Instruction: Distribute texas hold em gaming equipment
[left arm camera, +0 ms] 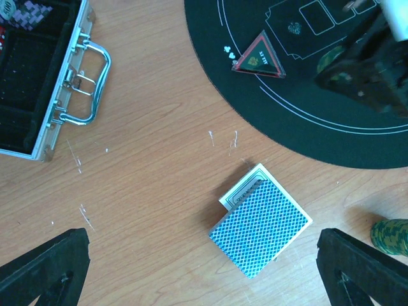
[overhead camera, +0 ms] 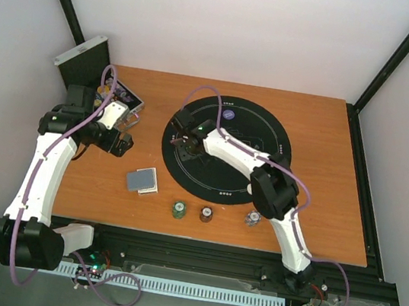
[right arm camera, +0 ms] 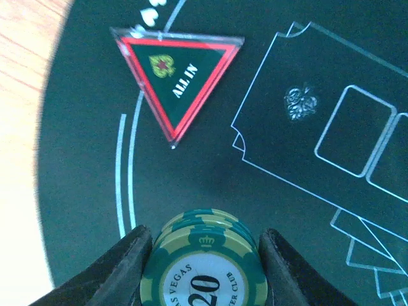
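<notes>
My right gripper (right arm camera: 205, 250) is shut on a stack of green poker chips (right arm camera: 204, 271) over the left part of the round black mat (right arm camera: 268, 210). Just beyond the chips a red triangle marker (right arm camera: 173, 73) reading ALL IN lies flat. Over bare wood left of the mat, my left gripper (left arm camera: 204, 264) stands wide open and holds nothing. The blue-backed card deck (left arm camera: 261, 220) lies between and just ahead of its fingers. Three chip stacks stand near the table's front edge: green (overhead camera: 178, 209), brown-red (overhead camera: 206, 213) and purple-white (overhead camera: 252, 219). A purple button disc (overhead camera: 228, 113) rests at the mat's far side.
The silver metal case (left arm camera: 44, 127) lies open at the back left, its lid (overhead camera: 82, 60) raised and its handle (left arm camera: 89, 83) facing the mat. The mat (overhead camera: 267, 143) covers the table's middle. A black frame rail (overhead camera: 361, 184) runs along the right edge.
</notes>
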`<state>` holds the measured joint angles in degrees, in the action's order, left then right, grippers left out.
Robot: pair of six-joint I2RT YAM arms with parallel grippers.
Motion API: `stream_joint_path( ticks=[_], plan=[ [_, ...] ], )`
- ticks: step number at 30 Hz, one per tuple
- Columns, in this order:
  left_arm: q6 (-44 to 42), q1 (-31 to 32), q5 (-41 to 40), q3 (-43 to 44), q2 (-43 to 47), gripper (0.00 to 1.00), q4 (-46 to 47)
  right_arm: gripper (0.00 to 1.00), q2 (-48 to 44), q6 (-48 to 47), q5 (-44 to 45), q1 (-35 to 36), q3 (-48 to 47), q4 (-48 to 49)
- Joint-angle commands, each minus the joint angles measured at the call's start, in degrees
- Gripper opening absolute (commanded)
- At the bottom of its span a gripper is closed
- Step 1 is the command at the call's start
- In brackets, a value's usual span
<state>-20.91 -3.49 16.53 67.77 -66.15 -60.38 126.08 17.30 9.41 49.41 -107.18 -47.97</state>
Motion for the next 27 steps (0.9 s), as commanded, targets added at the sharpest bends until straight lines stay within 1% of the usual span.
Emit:
stream_joint_path(
  ticks=[1,12,21,24,27],
  plan=[
    [-0.5,-0.3,0.1,3.3,0.2,1.0,-1.0,0.32,4.5,-2.4,-1.2,-0.7,-4.0,-1.0],
    [-0.6,-0.3,0.5,3.0,0.2,1.0,-0.7,0.32,12.0,-1.2,-6.3,-2.5,-9.0,0.1],
    [-1.0,-0.3,0.1,2.6,0.1,1.0,-0.3,0.32,16.2,-1.2,-7.0,-2.7,-13.6,-1.0],
    [-1.0,-0.3,0.1,2.5,0.1,1.0,-0.3,0.32,16.7,-1.3,-7.0,-3.0,-14.8,-1.6],
    [-1.0,-0.3,0.0,2.5,0.3,1.0,-0.4,0.32,15.2,-1.6,-6.2,-3.1,-13.3,-1.7]
  ],
)
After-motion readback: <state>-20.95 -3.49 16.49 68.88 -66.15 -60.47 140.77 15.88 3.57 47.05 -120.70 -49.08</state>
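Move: The right hand holds green chips over the mat; the ALL IN sign lies about 7 cm ahead, 4 cm left and 7 cm below. The green stack is some 19 cm straight back; the card deck is about 10 cm back and 14 cm left; the blue chip is roughly 19 cm ahead and 11 cm right. From the left hand the sign is about 12 cm ahead, 16 cm right and 21 cm below. Still gripping green chips, the right hand sinks about 6 cm, then slides forward-left 3 cm against the sign. ##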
